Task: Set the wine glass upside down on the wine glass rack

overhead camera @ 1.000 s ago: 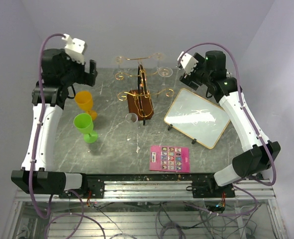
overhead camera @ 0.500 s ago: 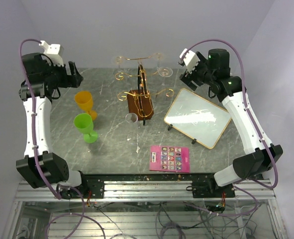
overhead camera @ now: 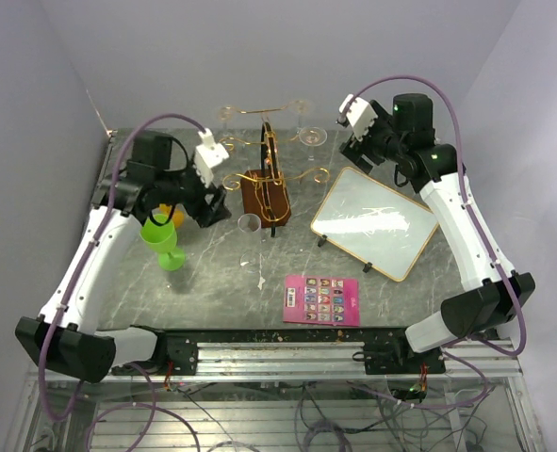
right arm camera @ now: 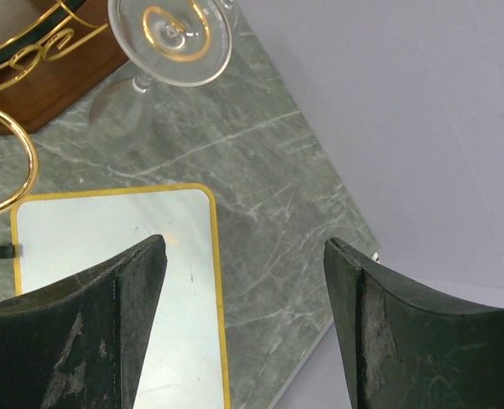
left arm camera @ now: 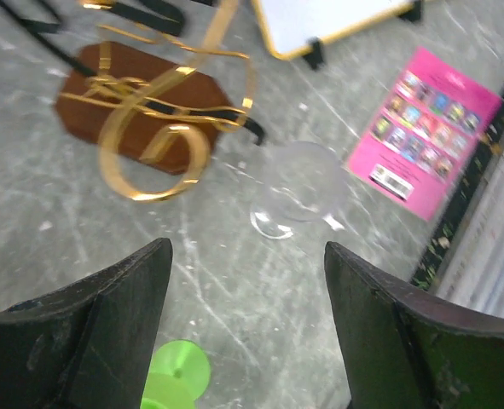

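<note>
The clear wine glass (overhead camera: 250, 223) rests on the marble table just in front of the wine glass rack (overhead camera: 268, 188), a gold wire stand on a brown wooden base. In the left wrist view the wine glass (left arm camera: 301, 183) lies ahead of my open left gripper (left arm camera: 247, 290), apart from both fingers, with the rack (left arm camera: 141, 128) beyond it. My left gripper (overhead camera: 214, 202) hovers left of the glass. My right gripper (overhead camera: 352, 149) is open and empty at the back right. Another clear glass (right arm camera: 170, 38) hangs foot-up on the rack's scroll arm.
A green goblet (overhead camera: 162, 240) stands below the left arm, its foot (left arm camera: 179, 371) showing between the fingers. An orange goblet (overhead camera: 164, 213) is mostly hidden behind that arm. A gold-framed white board (overhead camera: 372, 222) leans at the right. A pink card (overhead camera: 322, 299) lies near the front edge.
The left arm has swung from the back left corner to the table's middle, over the goblets and beside the clear glass, and its jaws have narrowed slightly. The right arm has stayed still.
</note>
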Controlling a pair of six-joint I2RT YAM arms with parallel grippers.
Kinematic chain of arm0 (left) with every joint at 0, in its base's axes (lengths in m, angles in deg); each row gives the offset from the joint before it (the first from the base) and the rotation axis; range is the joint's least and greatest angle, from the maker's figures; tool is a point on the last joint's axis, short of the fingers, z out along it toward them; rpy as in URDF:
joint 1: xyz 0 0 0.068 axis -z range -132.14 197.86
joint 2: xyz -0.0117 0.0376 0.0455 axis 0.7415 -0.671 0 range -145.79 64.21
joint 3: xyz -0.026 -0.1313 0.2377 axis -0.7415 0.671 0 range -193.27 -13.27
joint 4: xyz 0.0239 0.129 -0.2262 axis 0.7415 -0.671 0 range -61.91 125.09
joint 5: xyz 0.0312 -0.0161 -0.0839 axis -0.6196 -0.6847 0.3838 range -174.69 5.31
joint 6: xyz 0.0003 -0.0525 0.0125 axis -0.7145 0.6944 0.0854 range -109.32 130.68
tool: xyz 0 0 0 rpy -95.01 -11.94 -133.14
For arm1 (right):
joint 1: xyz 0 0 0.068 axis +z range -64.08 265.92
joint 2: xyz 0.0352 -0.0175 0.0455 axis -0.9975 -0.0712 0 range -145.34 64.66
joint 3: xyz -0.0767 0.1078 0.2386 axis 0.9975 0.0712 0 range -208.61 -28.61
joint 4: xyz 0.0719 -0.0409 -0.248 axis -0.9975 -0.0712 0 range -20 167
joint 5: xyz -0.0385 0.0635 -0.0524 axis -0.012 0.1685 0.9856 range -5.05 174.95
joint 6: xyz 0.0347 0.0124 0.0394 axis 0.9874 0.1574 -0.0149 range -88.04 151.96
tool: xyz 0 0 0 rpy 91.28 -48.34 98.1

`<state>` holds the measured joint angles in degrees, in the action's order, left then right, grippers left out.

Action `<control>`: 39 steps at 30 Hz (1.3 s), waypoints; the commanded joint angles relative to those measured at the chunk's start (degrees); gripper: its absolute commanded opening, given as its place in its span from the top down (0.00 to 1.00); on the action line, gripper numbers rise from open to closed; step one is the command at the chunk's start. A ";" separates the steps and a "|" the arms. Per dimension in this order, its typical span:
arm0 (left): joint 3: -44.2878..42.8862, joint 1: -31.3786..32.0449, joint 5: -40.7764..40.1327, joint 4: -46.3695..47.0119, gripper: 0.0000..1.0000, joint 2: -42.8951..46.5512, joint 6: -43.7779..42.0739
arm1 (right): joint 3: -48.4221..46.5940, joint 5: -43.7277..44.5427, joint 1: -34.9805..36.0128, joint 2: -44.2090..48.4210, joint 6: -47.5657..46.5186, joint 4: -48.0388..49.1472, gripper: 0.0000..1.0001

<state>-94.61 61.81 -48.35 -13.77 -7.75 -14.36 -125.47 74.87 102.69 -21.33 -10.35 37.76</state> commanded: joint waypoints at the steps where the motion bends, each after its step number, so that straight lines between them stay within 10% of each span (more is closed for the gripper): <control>1: 2.60 7.17 -0.04 -7.00 0.20 0.68 -8.95 | 1.23 -0.42 0.01 -0.02 -0.28 -0.32 0.26; 19: -7.44 24.11 -6.87 -17.83 0.43 -12.80 -26.07 | 3.18 0.12 0.01 0.48 -1.84 -0.85 0.26; 39: -8.49 26.56 -12.69 -20.17 0.48 -11.44 -28.90 | 2.09 -0.12 0.03 -2.26 -2.08 -2.25 0.26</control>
<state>-102.37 87.98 -59.11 -31.65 -20.82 -42.29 -122.65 75.08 102.69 -22.73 -12.29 36.32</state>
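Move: The wine glass still standing on the table is about 8 cm to the left hand's right and 2 cm nearer the bases, its middle some 18 cm below. The green goblet stands level with the hand, about 11 cm to its left. The rack rises 13 cm ahead and 11 cm to the right, and the pink book lies about 10 cm back and 25 cm to the right. From the right hand, the wine glass is some 24 cm left, 13 cm back and 22 cm below. To the right, back and down, about 8, 7 and 7 cm, the empty left hand swings in beside the wine glass, going back early and then only right and down, and all but stops on its near side. The wrist turns nearly 40 degrees clockwise, fingers steeper and pointing right, as they close partway around nothing. The open right hand sinks some 3 cm. ##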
